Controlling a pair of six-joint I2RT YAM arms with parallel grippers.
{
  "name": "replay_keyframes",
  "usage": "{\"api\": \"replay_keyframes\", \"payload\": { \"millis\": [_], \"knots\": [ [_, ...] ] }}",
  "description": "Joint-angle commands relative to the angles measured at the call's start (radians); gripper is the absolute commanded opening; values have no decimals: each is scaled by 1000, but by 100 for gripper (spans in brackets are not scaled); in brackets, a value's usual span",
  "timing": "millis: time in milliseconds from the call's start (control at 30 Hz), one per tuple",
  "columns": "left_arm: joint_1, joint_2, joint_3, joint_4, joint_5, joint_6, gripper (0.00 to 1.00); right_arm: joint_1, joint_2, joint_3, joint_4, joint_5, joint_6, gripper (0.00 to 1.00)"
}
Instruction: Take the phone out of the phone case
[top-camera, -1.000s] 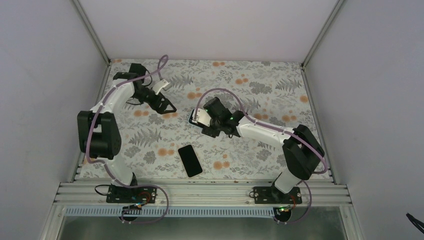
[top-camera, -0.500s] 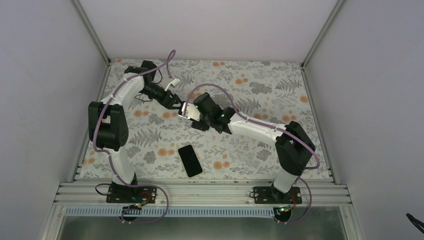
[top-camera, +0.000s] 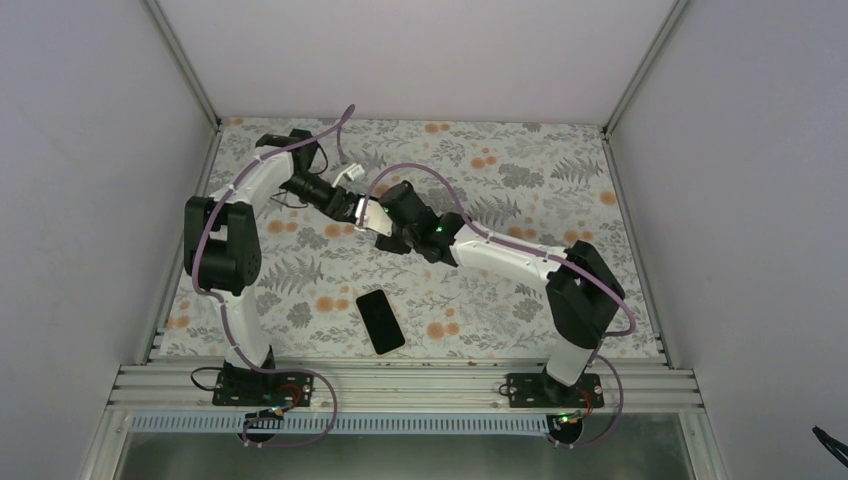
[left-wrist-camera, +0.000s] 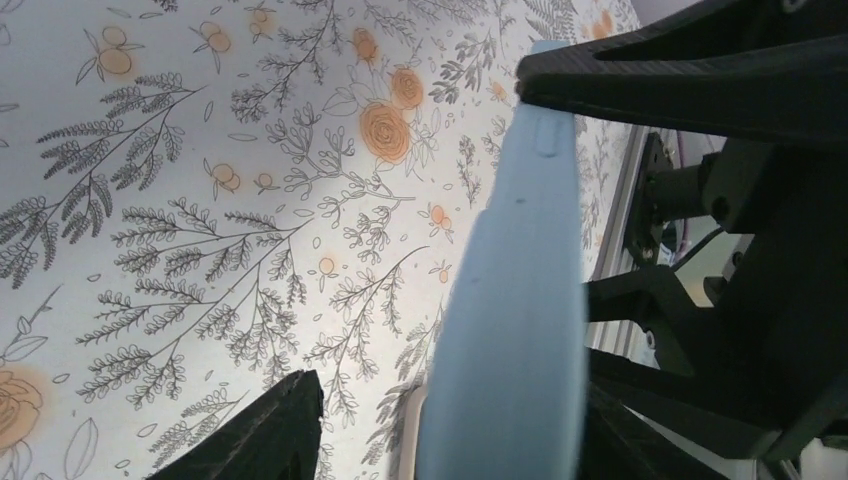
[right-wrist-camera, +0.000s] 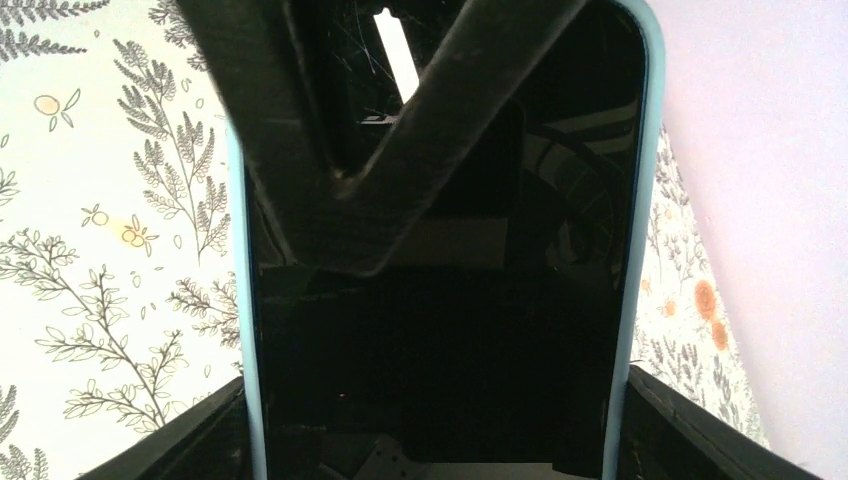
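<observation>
My right gripper (top-camera: 385, 222) is shut on the long edges of a light-blue phone case (top-camera: 371, 213) and holds it above the table's middle. In the right wrist view (right-wrist-camera: 430, 430) a glossy black face (right-wrist-camera: 440, 330) fills the case (right-wrist-camera: 640, 200). My left gripper (top-camera: 352, 207) is open and straddles the case's far end. One of its fingers (right-wrist-camera: 300, 150) lies across the black face. In the left wrist view (left-wrist-camera: 440, 425) the case (left-wrist-camera: 520, 300) stands edge-on against the right finger, apart from the left finger (left-wrist-camera: 270, 430). A black phone (top-camera: 380, 320) lies flat on the table.
The floral table cloth (top-camera: 520, 170) covers the table. White walls close in the left, right and back. A metal rail (top-camera: 400, 385) runs along the near edge with both arm bases on it.
My left arm has swung right from the back left until its fingers reach the case. My right arm has carried the case left and farther back to meet it. The black phone has not moved.
</observation>
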Motion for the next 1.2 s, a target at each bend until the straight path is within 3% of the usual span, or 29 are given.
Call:
{"api": "replay_keyframes", "payload": {
  "millis": [0,67,267,400,433,533,567,900,1000,1167],
  "knots": [
    [-5,7,22,-37,58,29,49,12,10,52,69,39,-19,53],
    [-6,7,32,-52,76,44,31,13,17,57,67,40,-21,53],
    [-5,11,50,-86,124,77,25,23,27,68,61,38,-25,53],
    [-5,17,55,-111,135,103,3,25,29,73,53,36,-22,56],
    [-5,15,53,-114,133,113,2,25,27,72,45,31,-21,61],
    [-5,-1,46,-116,116,135,2,20,24,93,-50,-47,-10,98],
    [-5,-8,46,-120,111,145,2,12,27,115,-124,-94,-7,100],
    [-1,-190,-16,-111,1,296,2,-201,-284,-11,-441,-617,-106,100],
    [-21,-295,-51,-89,-45,339,2,-273,-290,-7,-512,-717,-152,100],
    [-159,-516,-181,85,-263,291,2,-337,-170,64,-670,-845,-250,96]
  ]
}}
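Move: The cased phone hangs between the hands, already in the right fingers across its width. Its middle is about 5 cm to the left hand's right, 2 cm back and 1 cm lower; from the right hand it is some 3 cm left, 1 cm ahead and about level. The bare phone lies on the table 19 cm back, 5 cm right and 15 cm below the left hand. The left hand stays almost in place and closes its fingers over the left end of the phone case, pinching it between face and back, while the right keeps hold of the sides; only then do the right fingers open, let go and draw away about 9 cm right, 6 cm back and 5 cm up, turning nearly 30 degrees. The left keeps its pinch and carries the cased phone about 7 cm up and 6 cm back, its wrist turning some 30 degrees, mostly a tilt with a little clockwise. ##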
